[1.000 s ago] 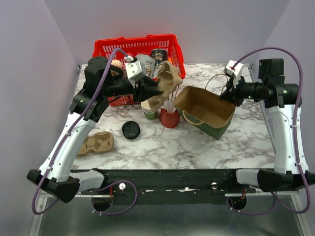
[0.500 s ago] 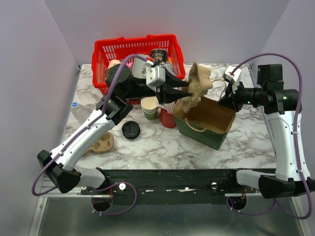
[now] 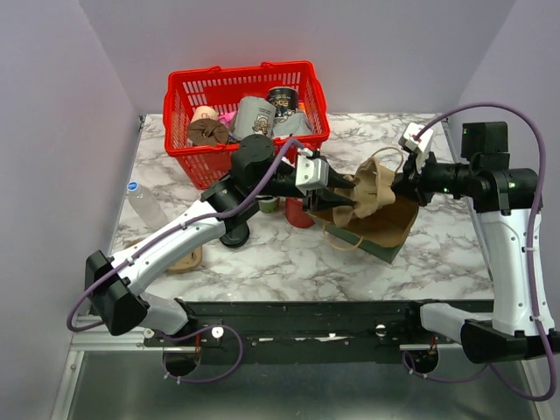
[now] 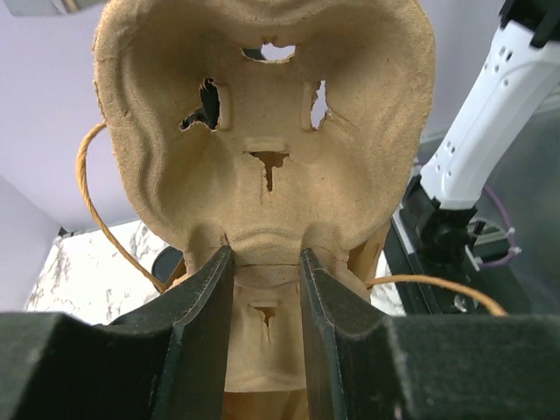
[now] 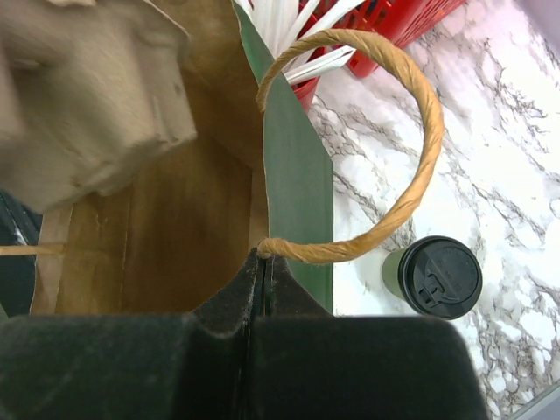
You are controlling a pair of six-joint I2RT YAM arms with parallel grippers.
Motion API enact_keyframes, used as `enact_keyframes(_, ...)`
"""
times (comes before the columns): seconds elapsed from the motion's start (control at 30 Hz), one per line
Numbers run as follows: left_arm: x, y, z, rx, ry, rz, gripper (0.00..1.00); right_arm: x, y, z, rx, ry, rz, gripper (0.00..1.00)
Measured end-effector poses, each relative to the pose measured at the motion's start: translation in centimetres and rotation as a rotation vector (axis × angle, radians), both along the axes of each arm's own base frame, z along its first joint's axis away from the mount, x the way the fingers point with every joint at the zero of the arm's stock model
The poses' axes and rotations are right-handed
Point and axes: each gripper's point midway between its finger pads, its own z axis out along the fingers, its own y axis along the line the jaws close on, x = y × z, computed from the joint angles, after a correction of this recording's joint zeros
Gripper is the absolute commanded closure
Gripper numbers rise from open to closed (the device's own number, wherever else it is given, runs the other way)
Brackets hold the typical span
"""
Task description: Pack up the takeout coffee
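The takeout coffee (image 5: pixel 435 276), a small olive-green cup with a black lid, stands on the marble beyond the bag in the right wrist view; in the top view my right arm hides it. My left gripper (image 3: pixel 350 198) (image 4: pixel 265 254) is shut on a brown pulp cup carrier (image 3: pixel 372 188) (image 4: pixel 262 131), held on edge at the mouth of the green paper bag (image 3: pixel 378 226). My right gripper (image 3: pixel 405 185) (image 5: pixel 265 258) is shut on the bag's rim (image 5: pixel 293 175) where the twine handle (image 5: pixel 411 175) joins it. The carrier's corner (image 5: pixel 79 96) hangs over the brown inside of the bag.
A red basket (image 3: pixel 241 83) with cups and packets stands at the back. A red cup of white sticks (image 3: pixel 298 214) and a lidless green cup (image 3: pixel 268 205) sit just left of the bag. A second carrier (image 3: pixel 182 259) and a clear bottle (image 3: pixel 144 203) lie far left.
My left arm has swung right with the carrier, from beside the basket to the bag's mouth. The bag has shifted slightly in my right gripper's hold.
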Motion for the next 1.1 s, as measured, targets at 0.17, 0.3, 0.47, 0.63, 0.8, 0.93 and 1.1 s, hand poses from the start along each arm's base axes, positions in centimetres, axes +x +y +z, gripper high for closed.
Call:
enact_keyframes(0.17, 0.2, -0.9, -1.1, 0.050, -0.066, -0.013, 1.00, -1.0, 0.1, 0.0, 0.004, 0.014, 0.009, 0.99)
enact_keyframes(0.3, 0.6, -1.4, -1.3, 0.097, -0.130, -0.025, 1.00, -1.7, 0.2, -0.1, 0.006, 0.022, 0.018, 0.99)
enact_keyframes(0.47, 0.3, -1.4, -2.9, 0.192, -0.216, -0.060, 1.00, -2.4, 0.1, -0.2, 0.009, 0.032, 0.013, 0.99)
enact_keyframes(0.63, -1.1, -0.7, -6.5, 0.322, -0.272, -0.115, 1.00, -3.2, 0.1, -0.9, 0.017, 0.057, 0.002, 1.00)
enact_keyframes(0.8, -1.4, -1.0, -9.0, 0.422, -0.308, -0.144, 1.00, -3.3, 0.2, -1.0, 0.023, 0.066, -0.003, 0.99)
enact_keyframes(0.93, -1.4, -1.6, -10.6, 0.490, -0.357, -0.154, 1.00, -3.4, 0.3, -1.0, 0.025, 0.069, 0.003, 0.99)
enact_keyframes(1.1, -1.5, -2.3, -11.8, 0.553, -0.399, -0.153, 1.00, -3.9, 0.7, -1.2, 0.022, 0.074, 0.024, 0.99)
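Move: The open mouth of the green bag lies below the left hand, which already holds the pulp cup carrier: its middle is about 5 cm to the right, 2 cm back and 10 cm down. The red straw cup stands some 10 cm to the left of the left hand and 3 cm ahead, about 20 cm down. From the right hand, pinching the bag's far rim, the mouth is about 6 cm left, 5 cm back and 2 cm lower; the lidded coffee is roughly 12 cm ahead, 3 cm right and 20 cm below. The cup carrier goes down into the bag's mouth, still gripped by the left hand, which sinks about 12 cm, mostly in the later part, with only slight drift right and back, while its fingertips tip down some 30 degrees and the wrist rolls its forward side up. The right hand keeps its pinch on the rim and draws it back about 4 cm. ##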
